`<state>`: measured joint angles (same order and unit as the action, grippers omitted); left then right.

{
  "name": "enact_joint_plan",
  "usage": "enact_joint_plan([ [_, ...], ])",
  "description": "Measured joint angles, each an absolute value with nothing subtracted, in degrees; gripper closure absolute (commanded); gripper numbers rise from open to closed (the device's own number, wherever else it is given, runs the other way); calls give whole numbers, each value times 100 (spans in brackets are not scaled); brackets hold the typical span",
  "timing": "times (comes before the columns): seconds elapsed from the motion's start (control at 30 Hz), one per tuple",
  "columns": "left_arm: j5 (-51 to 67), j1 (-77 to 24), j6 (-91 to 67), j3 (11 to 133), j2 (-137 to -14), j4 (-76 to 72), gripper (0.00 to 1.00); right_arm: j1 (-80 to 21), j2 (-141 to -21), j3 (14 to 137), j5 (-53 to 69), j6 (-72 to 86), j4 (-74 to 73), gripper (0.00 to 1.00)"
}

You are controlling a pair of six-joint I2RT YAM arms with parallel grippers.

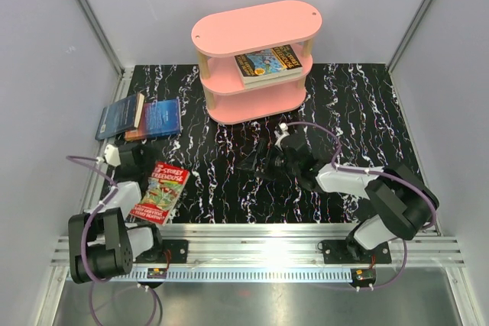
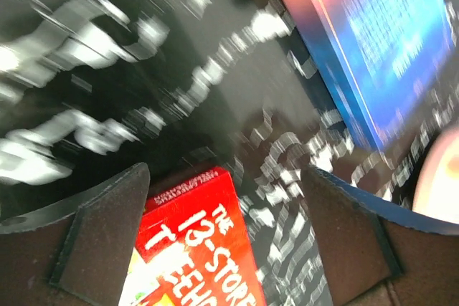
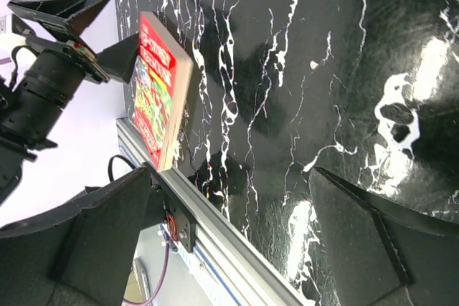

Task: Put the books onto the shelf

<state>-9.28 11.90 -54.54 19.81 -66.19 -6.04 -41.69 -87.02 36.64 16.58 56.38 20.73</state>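
Observation:
The pink shelf (image 1: 256,27) stands at the back of the black marbled table, with a yellow-teal book (image 1: 269,63) lying on its middle tier. Two dark blue books (image 1: 157,118) lie side by side at the far left; one shows blurred in the left wrist view (image 2: 387,55). The red Treehouse book (image 1: 160,191) lies flat near the left front edge. My left gripper (image 1: 151,159) hovers open at that book's far end, the red corner (image 2: 208,234) between its fingers but untouched. My right gripper (image 1: 256,161) is open over the table's middle (image 3: 231,173), holding nothing.
An aluminium rail (image 1: 260,246) runs along the near table edge, also visible in the right wrist view (image 3: 237,249). Grey walls close in the left, right and back sides. The right wrist view also shows the left gripper (image 3: 118,19) beside the red book (image 3: 161,98).

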Motion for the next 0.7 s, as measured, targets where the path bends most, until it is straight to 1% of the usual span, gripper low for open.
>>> enact_joint_plan([
  [0.03,-932,967,-5524,1949,-6608,-644,11,-4169,-8683,3640,1653,5649,2078,0],
  [0.07,-998,703,-5577,1925,-6606,-676,13,-4169,-8656,3618,1636,5660,2071,0],
  [0.1,-1011,412,-5647,1922,-6602,-685,12,-4169,-8619,3594,1614,5660,2073,0],
  [0.23,-1177,-799,-5990,1905,-6482,-521,13,-4169,-8364,3465,1549,5664,2073,0],
  [0.3,-1219,-1216,-6167,1903,-6464,-469,13,-4169,-8232,3382,1527,5671,2073,0],
  [0.47,-1531,-2475,-6464,2342,-6967,-301,13,-4213,-8167,3251,1509,5695,2137,0],
  [0.6,-1719,-2897,-6410,2624,-7100,-51,12,-4543,-8606,3323,1535,5717,2416,0],
  [0.7,-2084,-2902,-6180,2707,-6779,346,8,-4831,-9491,3566,1673,5859,2919,0],
])
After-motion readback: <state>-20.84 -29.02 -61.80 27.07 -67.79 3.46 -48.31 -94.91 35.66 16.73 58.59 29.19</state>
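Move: The 13-Storey Treehouse book lies flat at my left hand: its middle is about 9 cm back and 7 cm to the right, some 2 cm lower, with its far end already between my open fingers. From the same hand, the blue book is roughly 16 cm ahead and 7 cm right, the dark blue book 16 cm ahead and 8 cm left. From my right hand, the Treehouse book's middle is about 33 cm left, 6 cm back and 8 cm down. With my left fingers still open and low, I sweep right close to 20 cm, turning some 30 degrees clockwise and keeping one finger against the left edge of the Treehouse book's far end to push it along, then ease up a little at the finish. My right hand, wide open, lifts slightly, then heads left, back and down a few centimetres towards the book. ##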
